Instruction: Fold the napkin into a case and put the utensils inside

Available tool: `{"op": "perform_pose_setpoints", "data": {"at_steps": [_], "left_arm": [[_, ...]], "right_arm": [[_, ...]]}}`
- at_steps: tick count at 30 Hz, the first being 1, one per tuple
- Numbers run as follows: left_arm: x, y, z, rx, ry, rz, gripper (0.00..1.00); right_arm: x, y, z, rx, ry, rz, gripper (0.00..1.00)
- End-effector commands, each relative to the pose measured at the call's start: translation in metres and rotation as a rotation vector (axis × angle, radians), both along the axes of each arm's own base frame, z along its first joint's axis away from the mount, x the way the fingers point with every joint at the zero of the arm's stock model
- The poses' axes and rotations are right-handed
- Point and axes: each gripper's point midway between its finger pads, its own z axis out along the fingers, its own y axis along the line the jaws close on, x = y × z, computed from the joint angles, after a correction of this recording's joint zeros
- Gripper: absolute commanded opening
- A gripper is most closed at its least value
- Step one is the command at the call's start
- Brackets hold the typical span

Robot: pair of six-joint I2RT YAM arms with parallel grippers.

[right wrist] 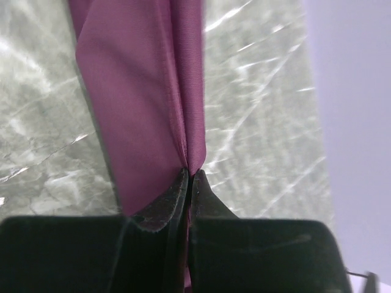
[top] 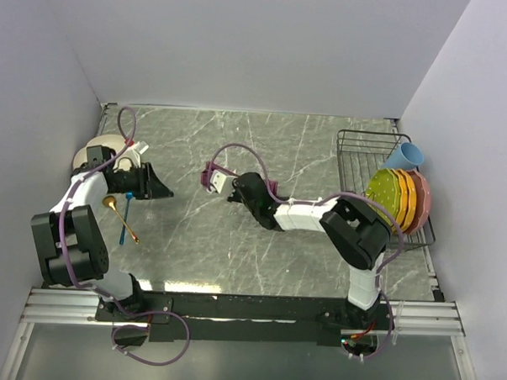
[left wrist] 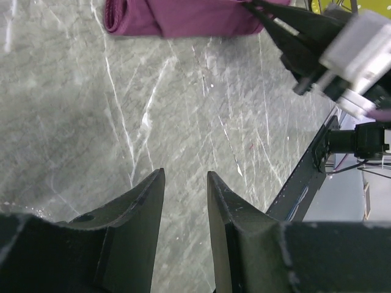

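The maroon napkin (top: pixel 209 173) is folded into a narrow strip (left wrist: pixel 183 18) lying on the marble table. My right gripper (top: pixel 210 180) is shut on its edge near the middle, the cloth pinched between the fingertips (right wrist: pixel 190 173). The napkin (right wrist: pixel 140 91) stretches out to both sides of those jaws. My left gripper (top: pixel 163 188) hovers open over bare table at the left, nothing between its fingers (left wrist: pixel 186 173). It points toward the napkin, a good way short of it. The blue fork (top: pixel 128 203) and gold spoon (top: pixel 119 216) lie on the table just beside the left arm.
A cream plate (top: pixel 100 145) sits at the far left, behind the left arm. A black wire rack (top: pixel 364 153) at the right holds several coloured plates (top: pixel 400 196) and a blue cup (top: pixel 406 155). White walls close in three sides of the table.
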Motion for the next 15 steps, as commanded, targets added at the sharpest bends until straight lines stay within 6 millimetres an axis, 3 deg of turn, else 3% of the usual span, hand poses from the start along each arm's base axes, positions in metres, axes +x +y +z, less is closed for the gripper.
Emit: {"op": "perform_pose_setpoints", "data": {"at_steps": [1,6,10,15], "left_arm": [[-0.007,0.002,0.009,0.006,-0.054,-0.014,0.4],[-0.013,0.004,0.013,0.004,-0.067,-0.015,0.4],[-0.015,0.006,0.016,0.004,-0.077,-0.021,0.4],[-0.021,0.008,0.024,0.01,-0.102,-0.017,0.41]], "right_arm": [[0.002,0.007,0.071,0.134,-0.246,-0.027,0.0],[-0.017,0.016,0.067,0.14,-0.291,-0.004,0.0],[-0.037,0.02,0.043,0.095,-0.283,0.038,0.0],[-0.061,0.018,0.029,0.062,-0.318,0.075,0.0]]}}
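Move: My right hand already grips the folded napkin near its middle. That middle is about level with my fingers, 1 cm to the left and some 2 cm below. The clear table I am drawing the napkin over lies about 6 cm back, 1 cm left and 5 cm down. The fork is roughly 31 cm left and 10 cm back, the spoon 32 cm left and 12 cm back. From my left hand, the napkin is around 10 cm ahead, 19 cm right and 8 cm down. I keep the folded napkin pinched in my shut right fingers and draw it back about 5 cm towards my base, a little to the left, rising some 2 cm at first and then sinking most of that again. Meanwhile the right fingertips tilt up by roughly 10 degrees. My left hand, empty and partly open, eases back about 2 cm, away from the napkin. ##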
